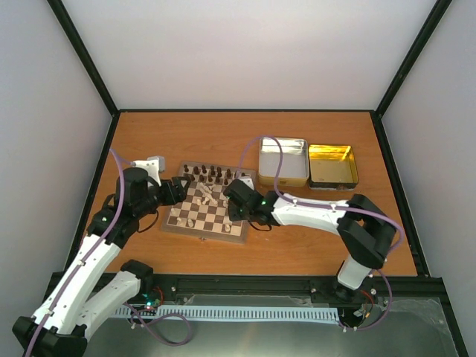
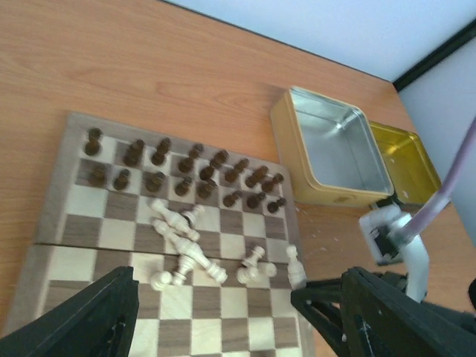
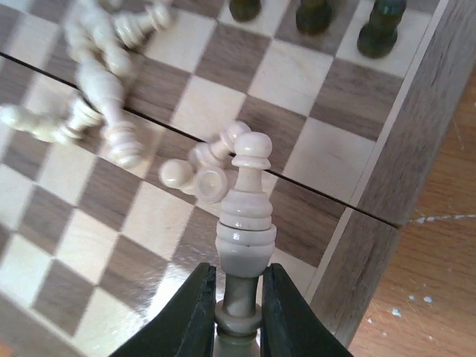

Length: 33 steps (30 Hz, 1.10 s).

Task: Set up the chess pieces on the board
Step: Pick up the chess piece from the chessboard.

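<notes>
The board (image 1: 204, 232) lies mid-table, and its border (image 3: 416, 149) shows at the right of the right wrist view. Dark chess pieces (image 2: 186, 167) stand in two rows along its far side. Several cream pieces (image 2: 178, 230) lie toppled near the middle. My right gripper (image 3: 238, 297) is shut on the stem of a cream piece (image 3: 245, 216), held upright over squares by the board's right edge. Beside it lie two small cream pieces (image 3: 204, 175). My left gripper (image 2: 219, 312) hangs open above the board's left side, holding nothing.
A silver tin (image 1: 283, 160) and a gold tin (image 1: 332, 165) stand open and side by side behind the board's right corner. The right arm (image 1: 312, 212) stretches across the table to the board's right edge. Black frame rails border the table.
</notes>
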Motion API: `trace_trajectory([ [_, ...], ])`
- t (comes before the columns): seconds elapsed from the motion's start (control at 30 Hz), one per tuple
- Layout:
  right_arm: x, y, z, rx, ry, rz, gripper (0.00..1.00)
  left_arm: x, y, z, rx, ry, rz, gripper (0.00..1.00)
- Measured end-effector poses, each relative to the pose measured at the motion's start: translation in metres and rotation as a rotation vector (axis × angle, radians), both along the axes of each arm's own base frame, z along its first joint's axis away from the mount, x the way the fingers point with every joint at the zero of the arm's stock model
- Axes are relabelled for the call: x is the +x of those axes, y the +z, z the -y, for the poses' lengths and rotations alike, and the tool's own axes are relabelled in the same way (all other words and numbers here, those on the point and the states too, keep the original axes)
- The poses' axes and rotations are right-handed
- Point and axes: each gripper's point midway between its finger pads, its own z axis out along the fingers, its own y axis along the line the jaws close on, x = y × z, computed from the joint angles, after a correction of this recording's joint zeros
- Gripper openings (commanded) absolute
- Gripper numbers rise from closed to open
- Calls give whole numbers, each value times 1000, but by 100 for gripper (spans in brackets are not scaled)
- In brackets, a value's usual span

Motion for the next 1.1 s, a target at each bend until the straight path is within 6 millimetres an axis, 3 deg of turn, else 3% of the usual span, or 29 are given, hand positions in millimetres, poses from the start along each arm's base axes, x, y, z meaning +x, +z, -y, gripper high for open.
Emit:
trace_trajectory([
  [0.27,-1,60,-13,258,16,103,15,-13,-33,30,-150,-122,-102,76],
  [0.47,-16,96,-42,402,263,199,16,-21,-20,52,-281,-212,-128,77],
  [0.7,-43,126,-51,461,564,371,16,-28,-13,70,-385,-291,-208,76],
  [0.83,-50,140,-58,467,683,451,16,-29,-12,78,-422,-327,-240,62],
  [1.1,-52,147,-61,450,739,502,15,-26,-5,80,-421,-339,-235,34],
])
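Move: The right hand already holds a white chess piece, raised slightly off the board; the left hand's open gripper is about 14 cm to its left, 2 cm back and 16 cm higher. Below the right hand, two lying white pieces are some 3 cm ahead and 3 cm left, and the white pile is about 9 cm left and 3 cm ahead. From the left hand, the held piece lies about 14 cm right, 2 cm ahead and 16 cm down. Right hand lifts the piece 15 cm, swinging left and back, while left goes 8 cm right, closing around its head. ##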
